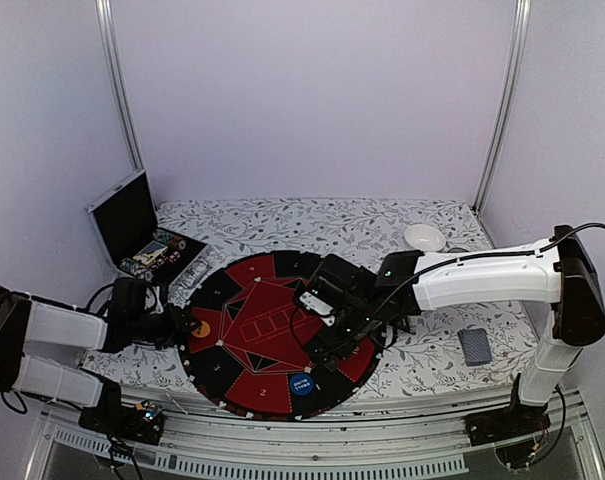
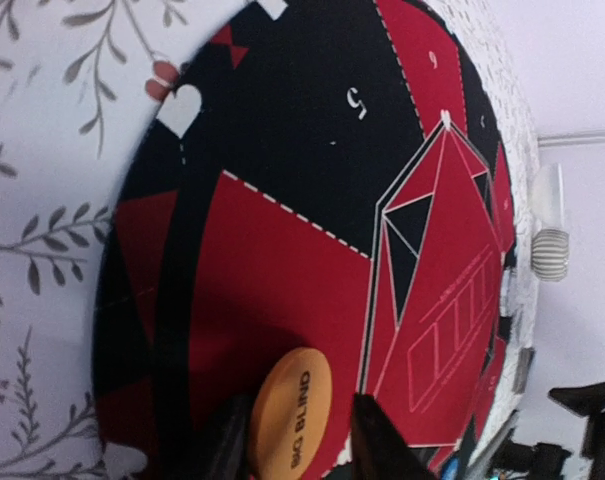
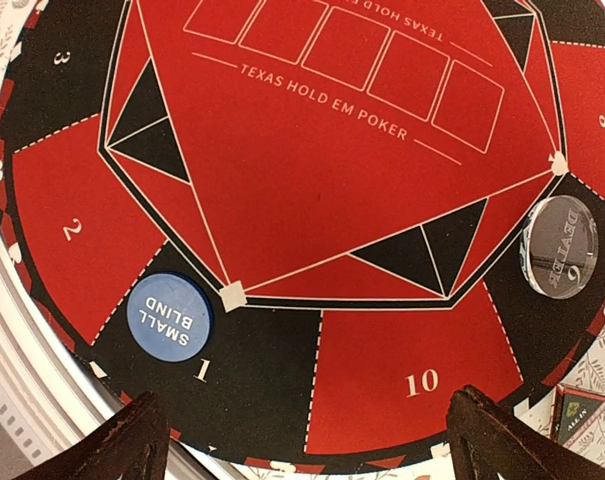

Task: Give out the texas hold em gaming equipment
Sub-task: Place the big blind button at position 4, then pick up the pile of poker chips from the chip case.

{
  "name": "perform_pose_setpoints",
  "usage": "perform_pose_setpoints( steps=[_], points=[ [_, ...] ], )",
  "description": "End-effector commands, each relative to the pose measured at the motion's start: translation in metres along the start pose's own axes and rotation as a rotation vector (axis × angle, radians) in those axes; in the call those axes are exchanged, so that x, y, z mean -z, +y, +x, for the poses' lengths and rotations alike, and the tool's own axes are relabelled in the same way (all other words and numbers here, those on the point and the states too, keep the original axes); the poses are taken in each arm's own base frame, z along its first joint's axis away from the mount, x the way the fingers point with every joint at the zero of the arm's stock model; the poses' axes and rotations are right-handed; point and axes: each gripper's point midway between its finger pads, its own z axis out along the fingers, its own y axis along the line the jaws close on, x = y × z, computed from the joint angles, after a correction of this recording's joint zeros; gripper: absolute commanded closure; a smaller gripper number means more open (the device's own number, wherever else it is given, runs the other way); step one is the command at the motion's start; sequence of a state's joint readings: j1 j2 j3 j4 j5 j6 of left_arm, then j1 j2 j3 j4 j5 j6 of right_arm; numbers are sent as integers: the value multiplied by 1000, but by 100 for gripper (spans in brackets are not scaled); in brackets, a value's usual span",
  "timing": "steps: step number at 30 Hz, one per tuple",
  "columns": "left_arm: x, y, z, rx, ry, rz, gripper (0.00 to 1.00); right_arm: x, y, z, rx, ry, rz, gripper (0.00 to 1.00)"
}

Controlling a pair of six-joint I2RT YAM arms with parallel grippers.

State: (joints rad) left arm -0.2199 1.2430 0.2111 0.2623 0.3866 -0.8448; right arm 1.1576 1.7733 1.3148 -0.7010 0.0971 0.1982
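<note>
A round red and black poker mat (image 1: pixel 252 385) lies on the table. My left gripper (image 1: pixel 182 328) is at the mat's left edge. An orange "BIG BLIND" button (image 2: pixel 287 420) rests on the mat between its fingers, with a visible gap to the right finger (image 2: pixel 377 445), so the left gripper (image 2: pixel 300 442) is open. My right gripper (image 3: pixel 307 440) hovers wide open and holding nothing over the mat's near right part (image 1: pixel 332 345). A blue "SMALL BLIND" button (image 3: pixel 167 313) lies by seat 1. A clear dealer button (image 3: pixel 560 245) lies on seat 9. A small triangle marker (image 3: pixel 579 410) sits off the mat's edge.
A blue-backed card deck (image 1: pixel 474 346) lies right of the mat. A white bowl (image 1: pixel 424 237) stands at the back right. An open case (image 1: pixel 127 215) with chips (image 1: pixel 154 255) stands at the back left. The left wrist view shows a ribbed cup (image 2: pixel 550 255) beyond the mat.
</note>
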Motion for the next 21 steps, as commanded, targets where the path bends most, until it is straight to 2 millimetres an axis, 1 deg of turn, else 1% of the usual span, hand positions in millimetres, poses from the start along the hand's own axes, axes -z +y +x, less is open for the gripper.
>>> perform_pose_setpoints(
  steps=[1,4,6,8,9,11,13,17,21],
  points=[
    [5,11,-6,3,-26,-75,56,20,-6,-17,-21,-70,13,1],
    [12,15,-12,-1,-67,-110,39,25,-10,-17,-29,-81,24,1],
    [18,17,-18,-7,-96,-144,31,26,-15,-18,-39,-86,35,1],
    [25,13,-25,-21,-129,-157,25,29,-22,-19,-57,-90,46,1],
    [29,10,-29,-30,-145,-156,23,31,-27,-20,-69,-94,53,1],
    [38,0,-39,-59,-188,-147,21,38,-45,-22,-113,-104,75,1],
    [48,-14,-49,-104,-228,-126,21,47,-68,-22,-169,-112,104,1],
    [68,-46,-72,-213,-307,-113,20,62,-117,-6,-300,-90,165,1],
    [85,-87,-96,-366,-346,-112,19,76,-156,7,-413,-97,195,1]
  ],
)
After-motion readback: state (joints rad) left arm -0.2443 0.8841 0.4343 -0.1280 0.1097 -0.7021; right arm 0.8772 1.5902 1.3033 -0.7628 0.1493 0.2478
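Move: The big blind button is right at my left hand's tips, about 1 cm ahead, 1 cm to the right and 1 cm below, on seat 4. The clear rack lies some 14 cm ahead and 1 cm left, the chip case about 18 cm ahead and 8 cm left. From my right hand, roughly 8 cm up, the big blind is some 9 cm ahead and 25 cm left, the all-in button 12 cm ahead and 15 cm right, the dealer button 14 cm ahead and 4 cm right. I go on opening my left fingers, already parting, until they stand wide and let go of the big blind button. I ease that hand about 3 cm left, then lift it some 11 cm clear, tilting the fingertips upward. Meanwhile my right hand, empty and wide open, sweeps forward and right towards the all-in button, rising about 6 cm and turning some 20 degrees clockwise. ##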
